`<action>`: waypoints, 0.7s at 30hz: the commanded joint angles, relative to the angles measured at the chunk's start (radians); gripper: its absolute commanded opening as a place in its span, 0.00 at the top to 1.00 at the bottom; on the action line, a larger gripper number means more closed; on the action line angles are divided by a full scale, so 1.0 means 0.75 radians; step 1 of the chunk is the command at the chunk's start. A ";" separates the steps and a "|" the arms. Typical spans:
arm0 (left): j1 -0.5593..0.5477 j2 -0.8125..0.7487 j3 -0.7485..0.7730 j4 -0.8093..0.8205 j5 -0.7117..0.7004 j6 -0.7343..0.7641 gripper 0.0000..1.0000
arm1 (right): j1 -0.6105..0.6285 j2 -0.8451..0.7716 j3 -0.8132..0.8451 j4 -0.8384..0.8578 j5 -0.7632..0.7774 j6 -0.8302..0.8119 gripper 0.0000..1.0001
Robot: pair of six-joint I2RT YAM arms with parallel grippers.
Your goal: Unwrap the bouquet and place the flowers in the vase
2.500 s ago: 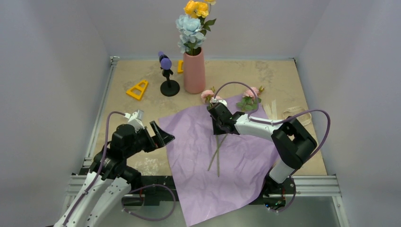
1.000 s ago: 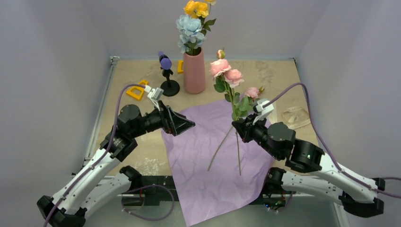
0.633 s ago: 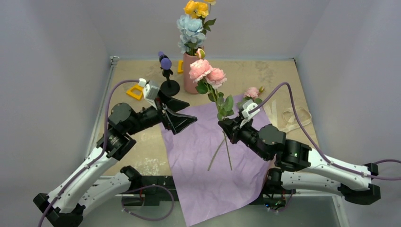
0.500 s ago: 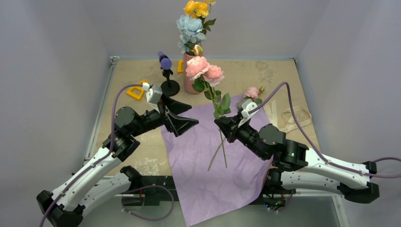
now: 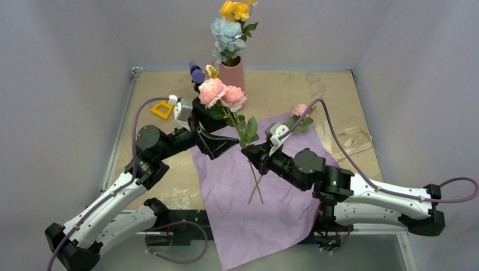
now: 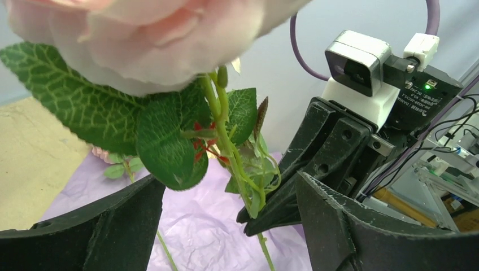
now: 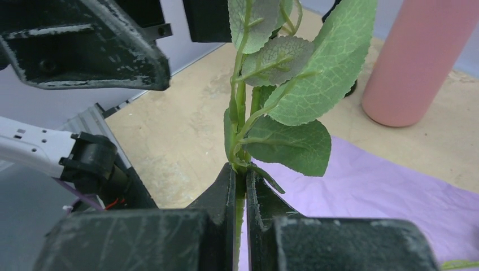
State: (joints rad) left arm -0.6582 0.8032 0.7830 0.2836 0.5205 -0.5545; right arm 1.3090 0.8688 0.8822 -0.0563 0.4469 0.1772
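My right gripper (image 5: pixel 252 153) (image 7: pixel 240 175) is shut on the green stems of two pink flowers (image 5: pixel 221 93), held upright above the lilac paper wrap (image 5: pixel 254 220). Their leafy stem (image 6: pixel 226 141) stands between the wide-apart fingers of my left gripper (image 5: pixel 224 134) (image 6: pixel 226 195), which is open and touches nothing. The salmon-pink vase (image 5: pixel 234 76) (image 7: pixel 418 62) stands at the back with blue and yellow flowers (image 5: pixel 227 33) in it. Another pink flower (image 5: pixel 301 110) lies on the table by the wrap's far right corner.
A black stand with a purple top (image 5: pixel 197 74) is just left of the vase, behind the held blooms. A yellow triangle piece (image 5: pixel 162 109) lies at the back left. The cream ribbon (image 5: pixel 353 138) lies at the right of the wrap.
My right gripper has carried the pink flowers up, off the wrap, until the stem sits between the left gripper's fingers. The left arm has reached in towards it.
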 commanded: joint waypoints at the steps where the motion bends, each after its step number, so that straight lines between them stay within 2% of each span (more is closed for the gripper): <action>1: -0.008 0.023 0.071 0.066 -0.006 0.039 0.12 | 0.007 0.003 0.072 0.103 -0.080 0.035 1.00; 10: -0.008 0.029 0.085 0.064 -0.067 0.034 0.18 | 0.010 0.012 0.080 0.106 -0.135 0.054 1.00; 17: -0.008 0.048 0.073 0.138 -0.107 -0.021 0.37 | 0.009 0.032 0.078 0.107 -0.137 0.063 1.00; 21: -0.009 0.063 0.073 0.193 -0.092 -0.059 0.38 | 0.010 0.036 0.080 0.099 -0.136 0.063 1.00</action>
State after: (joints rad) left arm -0.6617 0.8429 0.8005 0.3340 0.4587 -0.5674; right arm 1.3094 0.8986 0.8993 -0.0292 0.3538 0.2153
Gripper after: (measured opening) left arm 0.619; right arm 0.040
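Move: The rose stems, pinched in the right fingers, pass about 4 cm to the left hand's right and 1 cm ahead, level with its open fingers. The pink blooms hang some 5 cm ahead of that hand and 10 cm above, neither left nor right. The vase stands roughly 28 cm straight ahead of it, its middle 20 cm lower. From the right hand, the gap between the left fingers is about 5 cm left, 2 cm ahead and 5 cm up. Still pinching the pink roses' stems, the right hand carries them about 2 cm left and a little over 1 cm back into the left gripper's gap, turning slightly counter-clockwise. The left hand eases some 1.5 cm forward, then also 1 cm up, and its fingers close part-way around the stems above the right fingers; whether they touch the stems can't be seen. ##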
